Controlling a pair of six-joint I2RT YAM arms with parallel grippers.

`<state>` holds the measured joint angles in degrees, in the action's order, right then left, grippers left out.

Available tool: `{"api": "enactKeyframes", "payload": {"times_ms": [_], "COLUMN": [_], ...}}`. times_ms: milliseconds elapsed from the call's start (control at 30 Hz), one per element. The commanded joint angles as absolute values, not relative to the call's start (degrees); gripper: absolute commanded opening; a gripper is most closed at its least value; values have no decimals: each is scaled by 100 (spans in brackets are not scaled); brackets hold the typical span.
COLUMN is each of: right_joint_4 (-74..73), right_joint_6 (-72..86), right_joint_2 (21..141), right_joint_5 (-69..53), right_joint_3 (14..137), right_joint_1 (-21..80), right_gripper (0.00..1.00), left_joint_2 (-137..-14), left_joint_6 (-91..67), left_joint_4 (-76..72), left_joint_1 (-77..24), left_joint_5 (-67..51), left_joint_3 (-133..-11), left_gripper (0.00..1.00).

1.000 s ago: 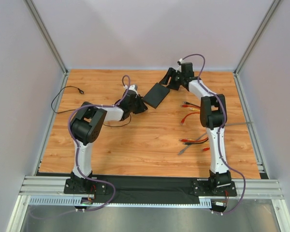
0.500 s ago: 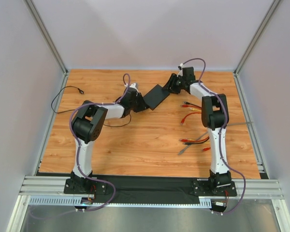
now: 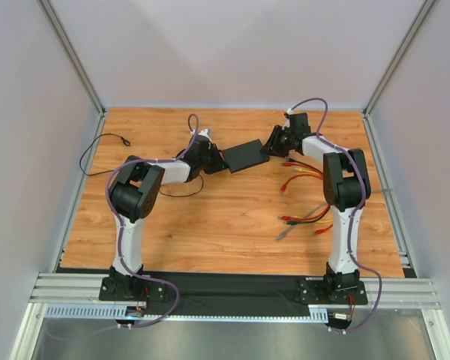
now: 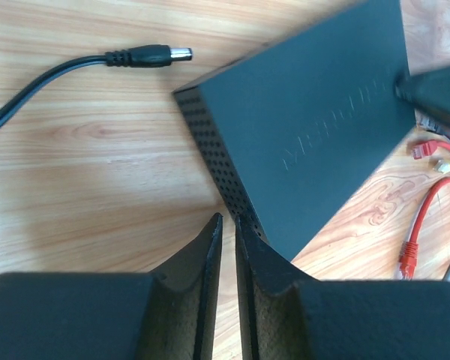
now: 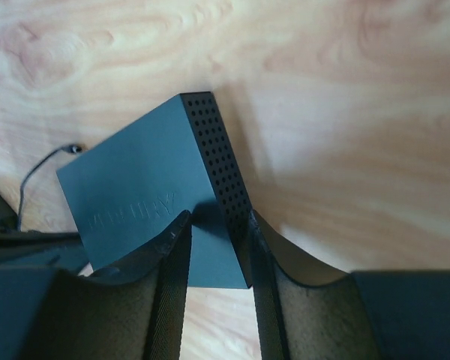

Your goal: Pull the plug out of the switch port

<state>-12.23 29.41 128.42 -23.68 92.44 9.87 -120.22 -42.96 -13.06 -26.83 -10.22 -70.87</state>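
Note:
The switch is a flat black box held between both arms at the table's back middle. My right gripper is shut on its right end; in the right wrist view the gripper straddles a corner of the switch, one finger on the top face and one on the perforated side. My left gripper sits at the switch's left end; in the left wrist view the gripper is shut and empty, just short of the switch. A black barrel plug lies free on the wood beside the switch. The sockets are hidden.
Red, yellow and grey patch cables lie right of the switch, with more nearer the right arm's base. A black cable loops at the table's left edge. Grey walls enclose the wooden table.
My right gripper has carried the switch right and toward the front, turning it from diagonal to nearly level. My left gripper has stayed at the switch's left end.

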Motion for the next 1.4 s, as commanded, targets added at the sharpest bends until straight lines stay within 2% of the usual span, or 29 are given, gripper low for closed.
{"api": "enactKeyframes", "payload": {"times_ms": [0,267,633,833,1067,1100,1133,1367], "right_joint_4": [-1872,-1521,-1389,-1600,-1705,-1766,-1880,-1802], "right_joint_6": [2962,2953,2760,2558,2584,2619,2715,2813], "right_joint_2": [12402,11735,11171,10873,10521,10460,10268,9019], "right_joint_5": [-2830,-2453,-1740,-1082,-669,-555,-423,-9], "right_joint_3": [8755,7717,7348,7348,7155,7137,7006,5628], "right_joint_1": [1494,1731,1793,1793,1793,1793,1793,1819], "right_gripper": [36,38,58,73,85,88,100,100], "left_joint_2": [-11830,-11461,-11171,-10706,-9872,-9766,-9660,-8676], "left_joint_6": [-4271,-4456,-4509,-4334,-3973,-3938,-3911,-4166], "left_joint_4": [-1380,-1863,-1978,-2065,-2144,-2179,-2206,-2594], "left_joint_1": [-2769,-2777,-2786,-2786,-2786,-2786,-2786,-2804], "left_joint_5": [-1195,-1230,-827,-370,-211,-237,-290,-430], "left_joint_3": [-6935,-6223,-5889,-5591,-5265,-5204,-5047,-3868], "left_gripper": [21,20,22,34,44,45,45,47]}}
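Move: The switch's middle is some 6 cm to the right hand's left and 1 cm back, nearly level in height, with those fingers at its right end. Two red plugs sit about 5 cm to that hand's right and 4 cm back; another red plug is 4 cm right and 12 cm back. From the left hand, at the near-left corner, the switch's middle is about 6 cm right and 4 cm ahead, the loose power plug 7 cm straight ahead. Fingertips still on its two ends, the hands work the switch square: the right sweeps back about 10 cm along the right end while the left gives some 2 cm left and back at the near-left corner. Then both let go and open, the right fully, rolling left side down; the left draws off back and left, rising about 7 cm, the right retreats farther back, slightly right and up. ##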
